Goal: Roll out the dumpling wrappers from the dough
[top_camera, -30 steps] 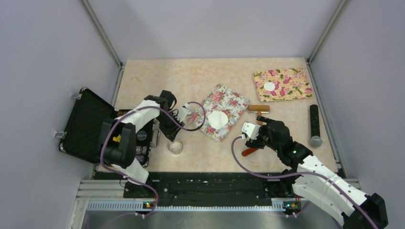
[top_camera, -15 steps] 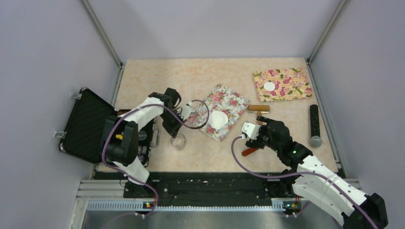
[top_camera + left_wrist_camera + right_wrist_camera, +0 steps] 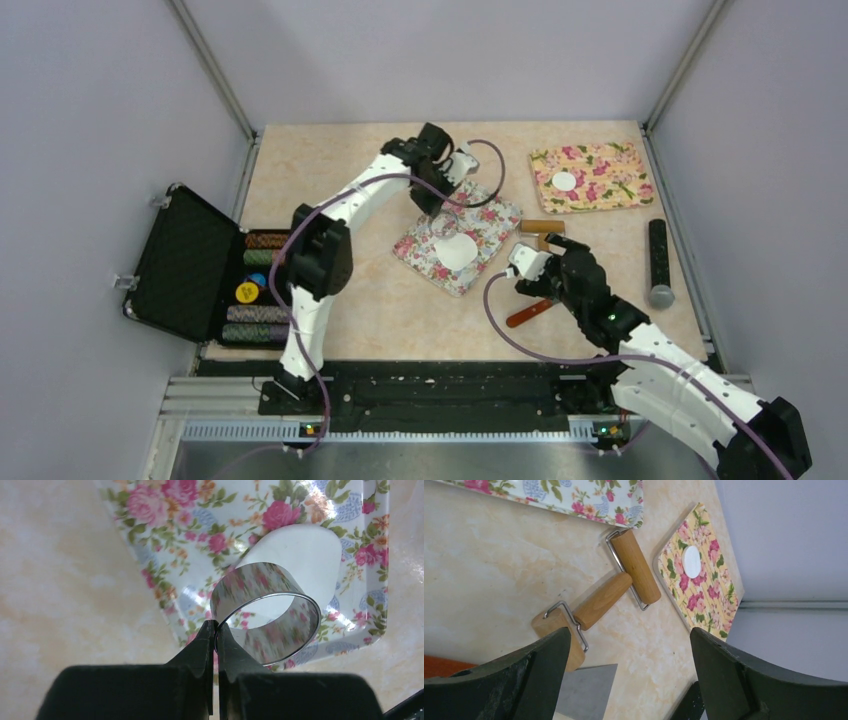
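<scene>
A white floral mat [image 3: 485, 215] lies mid-table with a thin, flat white dumpling wrapper [image 3: 455, 250] on it. My left gripper [image 3: 440, 212] hangs over that mat, shut on the wall of a shiny round ring [image 3: 447, 224]. In the left wrist view the pads [image 3: 207, 640] pinch the ring [image 3: 280, 642] just above the wrapper [image 3: 305, 550]. A smaller white round piece of dough [image 3: 564, 181] sits on the yellow floral mat [image 3: 600, 190] at the far right. My right gripper [image 3: 535, 268] stands open and holds nothing, just near of a wooden roller [image 3: 624, 577].
An open black case [image 3: 185, 265] with stacked poker chips [image 3: 255, 285] sits at the left edge. An orange-handled scraper [image 3: 527, 315] lies under my right arm, its grey blade [image 3: 584, 690] by the roller. A black bar [image 3: 658, 262] lies along the right wall.
My left gripper shut on the ring beside the case, then carried it right and farther back, over the white floral mat. The right gripper barely shifted.
</scene>
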You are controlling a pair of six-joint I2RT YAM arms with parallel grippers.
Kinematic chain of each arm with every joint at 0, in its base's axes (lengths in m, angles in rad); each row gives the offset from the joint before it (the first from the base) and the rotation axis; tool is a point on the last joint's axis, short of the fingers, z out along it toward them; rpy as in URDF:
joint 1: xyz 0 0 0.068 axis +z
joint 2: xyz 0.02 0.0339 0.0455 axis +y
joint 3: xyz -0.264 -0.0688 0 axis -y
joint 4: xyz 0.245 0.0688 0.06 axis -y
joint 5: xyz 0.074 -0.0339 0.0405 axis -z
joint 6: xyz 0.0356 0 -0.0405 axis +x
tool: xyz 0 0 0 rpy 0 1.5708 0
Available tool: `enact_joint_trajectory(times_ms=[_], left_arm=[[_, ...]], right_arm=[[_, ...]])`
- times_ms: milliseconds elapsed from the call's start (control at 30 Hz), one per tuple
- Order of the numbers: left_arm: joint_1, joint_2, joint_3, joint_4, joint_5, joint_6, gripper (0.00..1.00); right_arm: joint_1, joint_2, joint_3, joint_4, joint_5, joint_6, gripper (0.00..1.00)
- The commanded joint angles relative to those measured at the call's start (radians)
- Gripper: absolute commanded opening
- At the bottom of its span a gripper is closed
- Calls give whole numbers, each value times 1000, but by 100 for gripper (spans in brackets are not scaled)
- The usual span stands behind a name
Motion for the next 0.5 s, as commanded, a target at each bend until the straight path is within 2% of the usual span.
enact_joint_trajectory(times_ms=[0,467], left_arm=[[-62,104,102,-95,-20,-49,0],[-123,118,68,-86,-46,-68,0]], right_arm=[[-10,-2,-4,99,57,9,89],[-10,-15,-10,100,54,4,89]])
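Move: The rolled-out dough, over which the left hand carries the ring cutter it already holds, lies about 7 cm back and 7 cm to the right of that hand, some 10 cm below it. The floral tray's middle is about 3 cm farther out than the dough. The wooden roller lies about 21 cm to the right of the dough and 6 cm farther out. From the open, idle right hand the dough is roughly 21 cm left, 4 cm ahead and 12 cm down. The ring cutter, still pinched by its rim, is brought quickly down over the dough: the left hand sinks about 6 cm while drawing some 4 cm back and 3 to 4 cm right, then holds still there. Its fingers stay shut and swing about 10 degrees nearer to straight down; whether the cutter's lower edge touches the dough can't be made out. ##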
